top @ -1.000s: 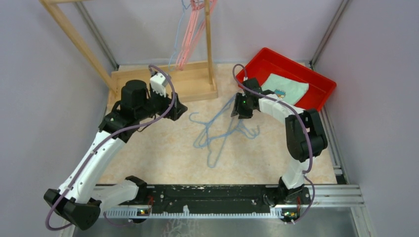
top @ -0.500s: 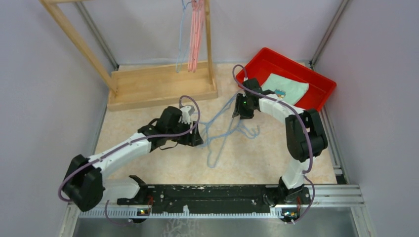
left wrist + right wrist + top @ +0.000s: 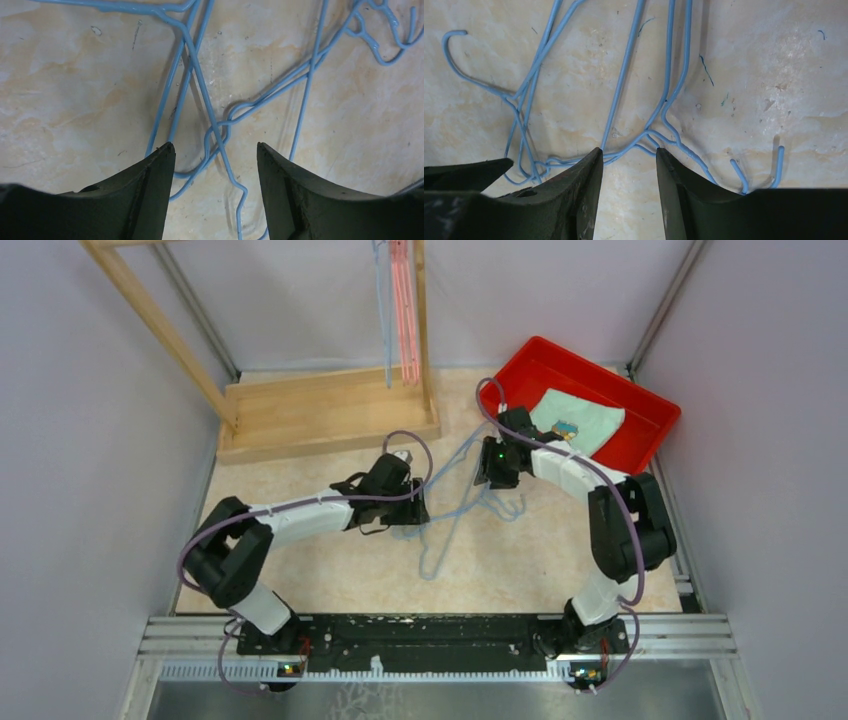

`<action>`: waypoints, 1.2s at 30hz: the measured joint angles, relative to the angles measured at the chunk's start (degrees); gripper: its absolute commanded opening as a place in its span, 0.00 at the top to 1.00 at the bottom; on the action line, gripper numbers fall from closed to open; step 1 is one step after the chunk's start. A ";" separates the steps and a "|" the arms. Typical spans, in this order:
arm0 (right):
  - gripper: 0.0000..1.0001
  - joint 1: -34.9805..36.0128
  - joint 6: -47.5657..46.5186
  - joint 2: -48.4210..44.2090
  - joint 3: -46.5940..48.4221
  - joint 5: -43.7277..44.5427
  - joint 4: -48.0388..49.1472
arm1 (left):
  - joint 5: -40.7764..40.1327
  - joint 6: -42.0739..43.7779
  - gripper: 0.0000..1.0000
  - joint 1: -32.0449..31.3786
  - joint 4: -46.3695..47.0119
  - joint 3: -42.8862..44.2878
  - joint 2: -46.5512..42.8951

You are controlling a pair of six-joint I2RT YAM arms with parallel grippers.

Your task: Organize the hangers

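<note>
Several light blue hangers [image 3: 447,525] lie tangled on the table's middle. More hangers, pink-red [image 3: 403,300] and one light blue [image 3: 381,300], hang from the wooden rack at the back. My left gripper [image 3: 415,512] is low at the left side of the pile. In the left wrist view it [image 3: 216,146] is open, and blue hanger wires [image 3: 195,65] cross on the table between its fingers. My right gripper [image 3: 492,475] is at the pile's upper right. Seen from the right wrist, it [image 3: 628,150] is open, with a hanger wire [image 3: 622,75] running just past its fingertips.
A red bin [image 3: 640,400] holding a pale green cloth [image 3: 578,420] stands at the back right, beside my right arm. The rack's wooden base [image 3: 300,415] and upright post [image 3: 422,320] occupy the back left. Purple walls and metal rails close in both sides.
My left arm has swung from the rack down to the blue pile and its jaws have narrowed a little. The hung hangers are still swinging. My right arm has barely moved.
</note>
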 measured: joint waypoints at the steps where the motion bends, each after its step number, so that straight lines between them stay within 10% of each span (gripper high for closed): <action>1: 0.56 0.00 -0.02 -0.55 -0.42 -0.07 0.11 | -0.63 -0.68 0.34 -0.33 0.04 0.37 1.09; 20: 0.55 -3.39 0.59 -4.20 -8.41 -4.79 5.33 | -9.64 -5.46 0.55 -1.66 -5.90 9.64 11.10; 36: 0.56 -6.49 1.07 -5.44 -14.10 -8.79 9.11 | -11.34 -4.50 1.00 -1.68 -6.51 11.37 13.05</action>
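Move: The left hand's grasp spot, the left blue hanger's wire just below its neck, lies about 3 cm ahead, level sideways, and 3 cm below; that hanger's hook is some 10 cm ahead and 7 cm left of this hand. The right hand's spot, the right blue hangers' neck, lies roughly 4 cm back, 3 cm right and 5 cm below; their hooks are about 6 cm back and 7 cm right of this hand. Left reaches forward and down some 5 cm and pinches the left hanger's wire; right eases back, right and down. ##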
